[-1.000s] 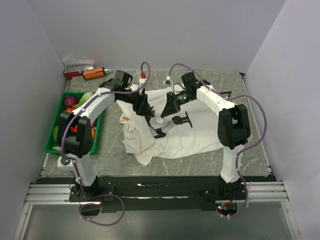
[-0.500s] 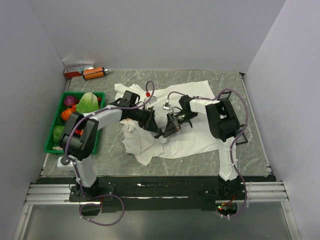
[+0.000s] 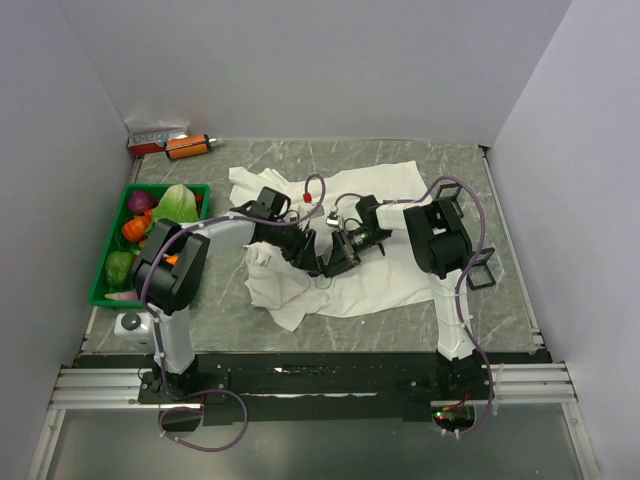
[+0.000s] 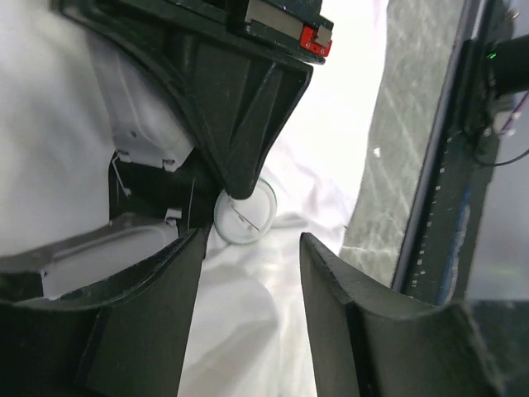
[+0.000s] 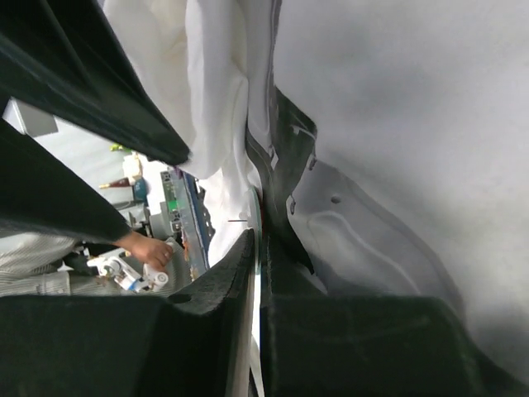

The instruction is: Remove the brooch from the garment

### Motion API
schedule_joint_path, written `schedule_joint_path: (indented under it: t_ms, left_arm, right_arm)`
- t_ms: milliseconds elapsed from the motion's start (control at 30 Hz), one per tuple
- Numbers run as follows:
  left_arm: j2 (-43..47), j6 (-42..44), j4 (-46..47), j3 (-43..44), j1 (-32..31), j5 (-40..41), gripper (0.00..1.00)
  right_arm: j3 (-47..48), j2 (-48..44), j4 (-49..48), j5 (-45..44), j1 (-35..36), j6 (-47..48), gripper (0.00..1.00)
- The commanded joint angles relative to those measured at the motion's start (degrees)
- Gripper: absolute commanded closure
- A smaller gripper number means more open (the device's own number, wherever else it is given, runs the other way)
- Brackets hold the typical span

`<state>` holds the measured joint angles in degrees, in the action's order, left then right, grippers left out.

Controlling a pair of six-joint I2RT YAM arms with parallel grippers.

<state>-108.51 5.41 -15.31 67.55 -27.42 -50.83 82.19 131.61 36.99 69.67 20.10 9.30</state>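
Observation:
The garment [image 3: 385,275] is a white cloth spread and rumpled on the marble table. Both grippers meet at its middle. My right gripper [image 5: 259,240] is shut on the brooch [image 5: 257,211], seen edge-on as a thin disc between its pads. In the left wrist view the brooch [image 4: 245,213] is a small pale round disc with a thin pin across it, held at the tip of the right gripper's black fingers [image 4: 244,157] against the garment [image 4: 248,314]. My left gripper [image 4: 250,248] is open just below the disc, its fingers straddling a cloth fold.
A green bin [image 3: 100,292] of toy vegetables stands at the left. An orange-and-black cylinder [image 3: 187,146] and a small box [image 3: 155,134] lie at the back left. A black part [image 3: 480,272] sits beside the right arm.
Both arms have come down from above the cloth and closed in together on its middle. The left jaws have narrowed a little.

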Motion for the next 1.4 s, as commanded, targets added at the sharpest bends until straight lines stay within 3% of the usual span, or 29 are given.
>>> schedule_joint_path:
  t_ms: [0,300,567,1367]
  left_arm:
    - [-2.3,4.3,0.8,2.6,-0.8,1.1,0.44]
    - [-6.6,4.3,-2.2,4.7,-0.5,-4.9,0.46]
    - [-9.3,4.6,-5.4,6.0,-0.5,-12.2,0.53]
    - [-15.9,7.1,-9.7,10.8,-0.6,-13.8,0.66]
  right_arm:
    - [0.9,0.9,-2.7,-1.2,0.0,-0.5,1.0]
    - [-2.6,-3.0,-4.1,4.8,0.1,5.5,1.0]
    - [-4.0,-4.3,-4.7,5.6,0.3,7.0,1.0]
    - [-4.1,-4.1,-4.3,7.6,0.1,7.7,1.0]
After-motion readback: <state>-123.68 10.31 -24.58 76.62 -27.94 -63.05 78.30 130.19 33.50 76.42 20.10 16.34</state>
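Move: The brooch, a small round disc, is edge-on in the right fingertips, its middle about 1 cm back, 1 cm left and 1 cm below that hand's point. From the left hand it lies about 2 cm back, 3 cm right and 5 cm down. The garment's black print is roughly 1 cm ahead, 2 cm right and 6 cm below the left hand; the bunched cloth folds are some 8 cm left, 3 cm back and 6 cm below. The brooch stays pinched in the shut right fingers, which tilt it up about 10 degrees while easing roughly 1 cm back and up. The open left gripper sinks about 4 cm towards the brooch, then also goes back and slightly right, turning some 15 degrees, mostly tipping, as its fingers narrow from just over half open to about a third around the disc and its protruding pin. ##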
